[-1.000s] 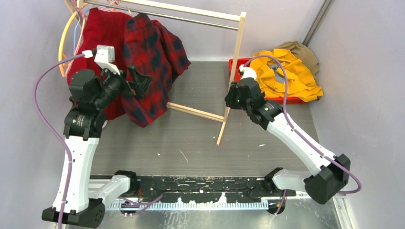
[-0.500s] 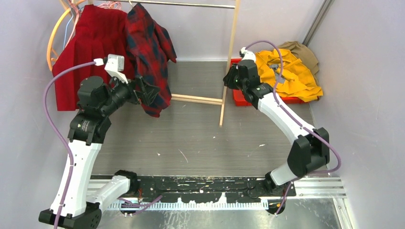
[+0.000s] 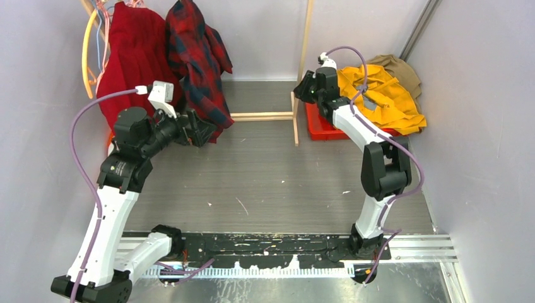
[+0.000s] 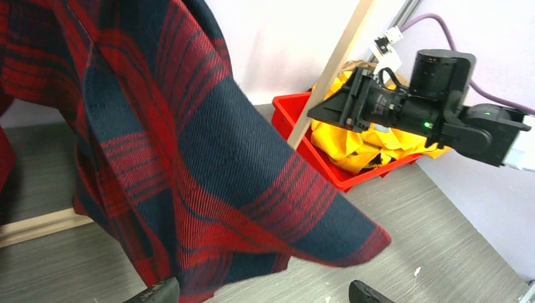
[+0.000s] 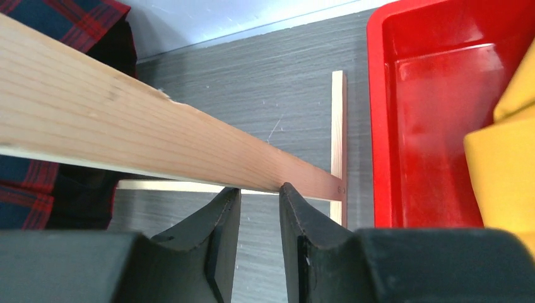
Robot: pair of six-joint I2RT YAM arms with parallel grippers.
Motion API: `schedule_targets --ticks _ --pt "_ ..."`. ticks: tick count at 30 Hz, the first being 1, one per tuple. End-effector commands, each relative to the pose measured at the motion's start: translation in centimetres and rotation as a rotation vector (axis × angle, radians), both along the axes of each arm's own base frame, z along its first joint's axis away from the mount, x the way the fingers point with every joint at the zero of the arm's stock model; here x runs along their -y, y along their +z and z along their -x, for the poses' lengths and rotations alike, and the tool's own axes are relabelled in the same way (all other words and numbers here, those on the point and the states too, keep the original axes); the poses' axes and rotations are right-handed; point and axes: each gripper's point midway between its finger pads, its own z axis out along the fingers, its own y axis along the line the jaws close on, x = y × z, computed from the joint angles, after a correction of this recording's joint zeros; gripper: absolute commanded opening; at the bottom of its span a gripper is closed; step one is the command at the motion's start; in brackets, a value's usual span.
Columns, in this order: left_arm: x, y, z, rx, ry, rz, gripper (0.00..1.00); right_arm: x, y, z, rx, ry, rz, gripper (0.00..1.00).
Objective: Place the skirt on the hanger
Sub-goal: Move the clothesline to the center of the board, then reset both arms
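The bright-red skirt (image 3: 129, 60) hangs at the rack's far-left end, behind my left arm. The hanger itself is hidden at the top edge of the view. My left gripper (image 3: 205, 132) (image 4: 258, 297) is wide open and holds nothing. It sits just below the hem of the plaid shirt (image 3: 195, 63) (image 4: 189, 158), right of the skirt. My right gripper (image 3: 300, 93) (image 5: 260, 189) stands at the rack's right wooden post (image 3: 306, 44) (image 5: 126, 132). Its jaws are a narrow gap apart, with the tips against the post's edge and only floor showing between them.
A red bin (image 3: 318, 126) (image 4: 315, 151) (image 5: 435, 126) with a yellow garment (image 3: 378, 95) stands right of the post. Thin orange and pink hangers (image 3: 88, 50) cluster at the far left. The rack's foot bar (image 3: 262, 116) lies on the floor.
The rack has slid back and straightened as my right arm stretched back with the post. My left gripper moved down and slightly right. The right jaws eased slightly apart.
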Motion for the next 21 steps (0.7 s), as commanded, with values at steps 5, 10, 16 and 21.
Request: schedule_targets --ticks 5,10,16,21 --pt "0.9 0.8 0.8 0.022 -0.015 0.023 0.99 1.5 3.0 -4.8 0.132 -0.003 -0.104 0.39" --pt "-0.4 1.7 1.7 0.005 0.055 0.009 0.99 2.9 4.7 -3.3 0.142 0.005 -0.121 0.53" --pt "-1.4 4.6 3.8 0.056 0.097 0.077 0.99 4.4 7.4 3.2 0.123 0.0 -0.092 0.99" --pt "-2.5 6.9 6.4 0.124 0.127 0.143 0.99 5.0 10.4 10.7 0.184 0.033 -0.087 1.0"
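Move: The clothesline's right upright stands right at the right hand's fingertips, about 2 cm ahead and 1 cm to the left. From this hand, the red box is some 22 cm to the right, 5 cm farther out and 17 cm below, and the plaid skirt hangs about 29 cm to the left and 11 cm nearer the base, some 15 cm higher. From the left hand, that grasp-height part of the upright is roughly 24 cm ahead, 28 cm right and 14 cm below. Forward first: the right hand, fingertips against the clothesline's upright, pushes it about 3 cm farther out while sinking slightly, then opens its fingers fully and comes free, drawing back some 9 cm from its farthest point, rising and shifting right. The left hand, still wide open and empty, sinks a little, then backs off around 4 cm from the plaid skirt and rises. ##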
